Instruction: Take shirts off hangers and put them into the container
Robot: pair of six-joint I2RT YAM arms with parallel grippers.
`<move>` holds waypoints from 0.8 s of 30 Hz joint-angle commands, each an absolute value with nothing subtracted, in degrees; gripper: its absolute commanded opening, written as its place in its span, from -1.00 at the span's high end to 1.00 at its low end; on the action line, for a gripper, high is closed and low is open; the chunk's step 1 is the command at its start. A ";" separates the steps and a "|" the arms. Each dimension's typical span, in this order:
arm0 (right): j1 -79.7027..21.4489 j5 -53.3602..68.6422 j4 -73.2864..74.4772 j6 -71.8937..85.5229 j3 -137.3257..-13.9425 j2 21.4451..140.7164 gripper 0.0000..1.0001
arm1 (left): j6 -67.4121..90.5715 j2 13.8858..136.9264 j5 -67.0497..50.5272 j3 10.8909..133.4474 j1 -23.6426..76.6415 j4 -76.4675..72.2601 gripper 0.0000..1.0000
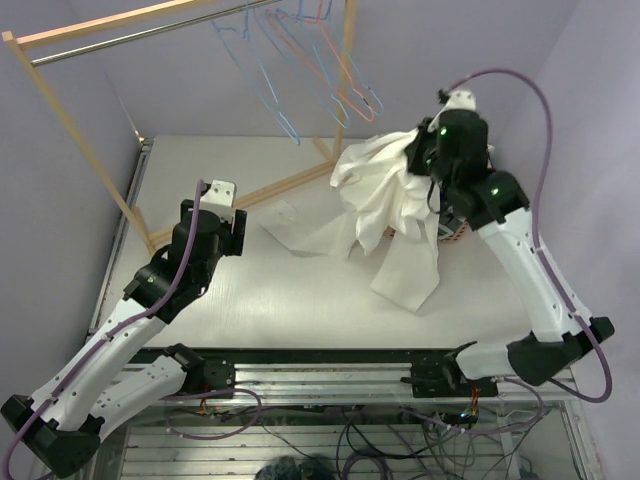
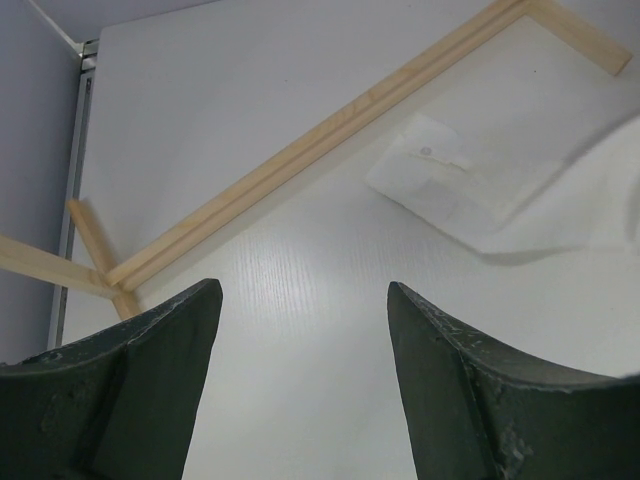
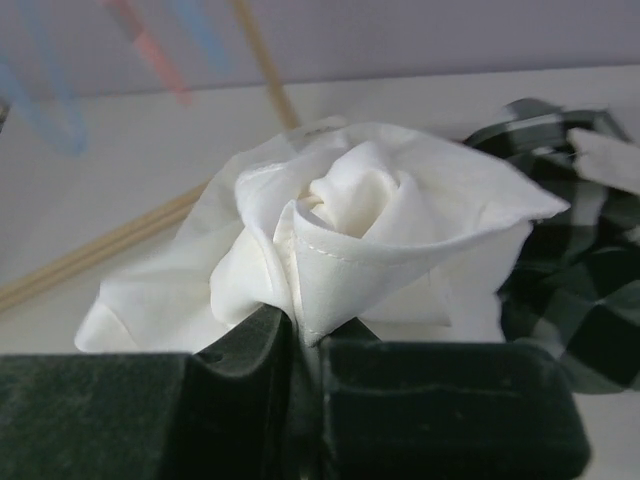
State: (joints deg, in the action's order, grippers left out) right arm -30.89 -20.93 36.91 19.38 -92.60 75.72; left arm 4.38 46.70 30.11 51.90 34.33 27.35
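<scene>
My right gripper (image 1: 420, 158) (image 3: 305, 335) is shut on a bunched fold of the white shirt (image 1: 390, 200) (image 3: 370, 220), holding it up at the back right. The cloth drapes down over the pink container (image 1: 455, 232), of which only small bits show. One sleeve trails onto the table (image 1: 300, 235) (image 2: 440, 180). The black-and-white checked shirt (image 3: 570, 230) lies just right of the white one in the right wrist view. Blue and pink wire hangers (image 1: 310, 60) hang bare on the rail. My left gripper (image 1: 220, 188) (image 2: 305, 290) stands open over bare tabletop, holding nothing.
A wooden clothes rack (image 1: 90, 130) stands at the back left. Its base bar (image 2: 330, 130) runs diagonally across the table between my left gripper and the shirt. Purple walls close in the back and sides.
</scene>
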 commanded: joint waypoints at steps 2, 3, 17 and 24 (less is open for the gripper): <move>-15.16 -9.65 41.81 20.12 -107.68 81.05 1.00 | 4.96 45.84 28.63 52.58 34.00 26.67 -0.56; -11.56 -6.95 43.23 20.43 -111.33 83.20 1.00 | 4.96 45.73 28.46 52.63 34.00 26.59 -0.56; 2.68 11.64 20.87 32.75 -77.52 84.85 1.00 | 4.88 44.30 26.55 52.39 34.00 26.04 -0.54; -2.03 5.59 17.59 29.87 -69.63 93.06 1.00 | 4.76 45.58 25.74 52.16 34.01 25.90 -0.49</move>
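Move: The right hand already holds the bunched white shirt aloft, with its tails hanging back towards the table. The container, its target, has its middle about 8 cm ahead, 11 cm to the right and 28 cm below. The plaid shirt piled in it lies along the same line, roughly 23 cm below the hand. The rack's foot is some 14 cm ahead, 14 cm left and 37 cm down. From the left hand the container lies about 17 cm ahead, 46 cm right and 18 cm below. Keep the right gripper shut on the white shirt and swing it right about 18 cm, also forward and slightly up, to bring the cloth across the container. Then reverse and drop it fast, some 30 cm down, easing back left over the container's middle while the fingers tip down by nearly 30 degrees, laying the bundle onto the plaid shirt. ##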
